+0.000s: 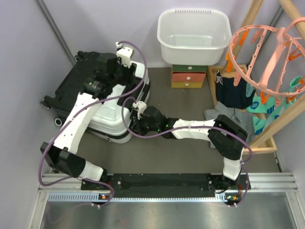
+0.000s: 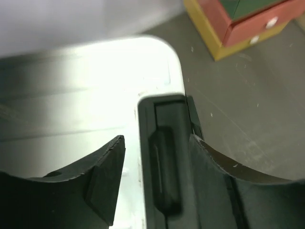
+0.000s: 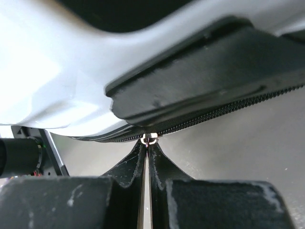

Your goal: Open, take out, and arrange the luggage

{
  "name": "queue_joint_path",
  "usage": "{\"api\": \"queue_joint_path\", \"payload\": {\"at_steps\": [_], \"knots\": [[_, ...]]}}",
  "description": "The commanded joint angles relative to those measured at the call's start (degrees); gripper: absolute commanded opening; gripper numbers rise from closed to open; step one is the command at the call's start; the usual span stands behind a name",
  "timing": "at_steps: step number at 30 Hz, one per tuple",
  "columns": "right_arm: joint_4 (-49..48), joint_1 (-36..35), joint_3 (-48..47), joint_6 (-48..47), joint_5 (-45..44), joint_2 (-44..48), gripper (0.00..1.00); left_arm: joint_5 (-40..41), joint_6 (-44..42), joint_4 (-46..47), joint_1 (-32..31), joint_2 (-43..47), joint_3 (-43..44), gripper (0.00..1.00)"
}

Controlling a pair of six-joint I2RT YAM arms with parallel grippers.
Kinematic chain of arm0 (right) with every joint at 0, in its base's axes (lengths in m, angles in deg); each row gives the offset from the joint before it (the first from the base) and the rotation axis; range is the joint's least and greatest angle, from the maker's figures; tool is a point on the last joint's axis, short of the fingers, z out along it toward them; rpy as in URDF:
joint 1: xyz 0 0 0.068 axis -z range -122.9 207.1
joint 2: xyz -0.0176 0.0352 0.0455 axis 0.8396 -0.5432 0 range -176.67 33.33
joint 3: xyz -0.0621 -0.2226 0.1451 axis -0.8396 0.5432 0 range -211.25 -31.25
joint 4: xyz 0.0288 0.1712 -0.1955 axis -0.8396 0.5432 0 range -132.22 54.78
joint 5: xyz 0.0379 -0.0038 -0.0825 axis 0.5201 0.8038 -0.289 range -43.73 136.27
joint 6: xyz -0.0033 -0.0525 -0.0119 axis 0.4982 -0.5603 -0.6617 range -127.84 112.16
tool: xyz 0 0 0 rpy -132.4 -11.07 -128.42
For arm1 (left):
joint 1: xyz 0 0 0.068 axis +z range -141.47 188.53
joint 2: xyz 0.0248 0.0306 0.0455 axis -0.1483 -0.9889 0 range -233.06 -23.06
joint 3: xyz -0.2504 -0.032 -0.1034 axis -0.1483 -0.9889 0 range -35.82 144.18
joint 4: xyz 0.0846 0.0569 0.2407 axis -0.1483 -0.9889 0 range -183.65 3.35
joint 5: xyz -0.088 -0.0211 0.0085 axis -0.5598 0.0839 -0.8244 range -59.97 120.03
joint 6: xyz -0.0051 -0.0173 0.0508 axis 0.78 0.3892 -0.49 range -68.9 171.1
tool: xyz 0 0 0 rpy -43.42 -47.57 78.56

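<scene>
The luggage (image 1: 71, 88), a ribbed hard shell fading from black to white, lies flat on the floor at the left. My left gripper (image 1: 129, 67) hovers over its far right corner. In the left wrist view this gripper (image 2: 157, 140) is open, its fingers either side of a black recessed handle (image 2: 164, 167) on the white shell (image 2: 95, 86) without touching it. My right gripper (image 1: 136, 127) is at the near right edge of the luggage. In the right wrist view it (image 3: 148, 145) is shut on the small metal zipper pull (image 3: 149, 139), just below the zipper track (image 3: 228, 107).
A white laundry basket (image 1: 193, 36) sits on a green-and-orange drawer box (image 1: 189, 76) behind the luggage. A wooden rack (image 1: 267, 138) with dark clothes (image 1: 233, 90) and a pink peg hanger (image 1: 267, 52) fills the right side. A wall runs close along the left.
</scene>
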Motion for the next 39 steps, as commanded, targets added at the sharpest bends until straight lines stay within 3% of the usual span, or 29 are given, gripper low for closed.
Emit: {"api": "queue_joint_path", "payload": {"at_steps": [1, 8, 18, 28, 36, 39], "knots": [[-8.14, -1.38, 0.71, 3.52, 1.93, -0.66, 0.0, 8.85, 7.39, -5.61, -1.96, -4.57, -1.69, 0.59], [-6.82, -1.38, 2.3, 2.91, 0.44, 0.39, 0.0, 11.41, 6.97, -5.08, -7.76, -1.94, -8.11, 0.58], [-5.59, -1.47, 1.86, 2.03, -0.09, 0.48, 0.0, 8.77, 2.58, -13.34, -8.12, 0.52, -10.31, 0.58], [-4.01, -0.77, 2.21, 1.85, -2.29, 1.89, 0.0, 10.62, -1.38, -17.47, -8.12, -7.55, -11.28, 0.58], [-8.23, 0.82, 5.55, 5.02, -0.97, 2.5, 0.0, 6.58, -1.56, -23.62, -8.12, -11.34, -9.61, 0.22], [-8.58, 0.99, 5.9, 5.19, -0.88, 2.5, 0.0, 6.49, -1.91, -24.77, -8.12, -11.17, -9.17, 0.13]]}}
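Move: The suitcase's black carry handle lies some 13 cm below the left hand, about 3 cm back and 2 cm to its left. The zipper pull is about 18 cm back, 4 cm right and 23 cm below the left hand. The drawer box stands roughly 10 cm ahead and 28 cm to the right of it, 22 cm lower. The right hand already has the zipper pull in its fingertips; from there the handle is some 14 cm ahead, 1 cm left and 10 cm higher. The carry handle is taken by the left hand from above: the open hand drops about 12 cm onto it, most of that at the very start, easing back some 3 cm as the wrist tips down by nearly 20 degrees. Only near the end do its fingers close, pinching the grip bar. The right hand stays put, still pinching the zipper pull. ##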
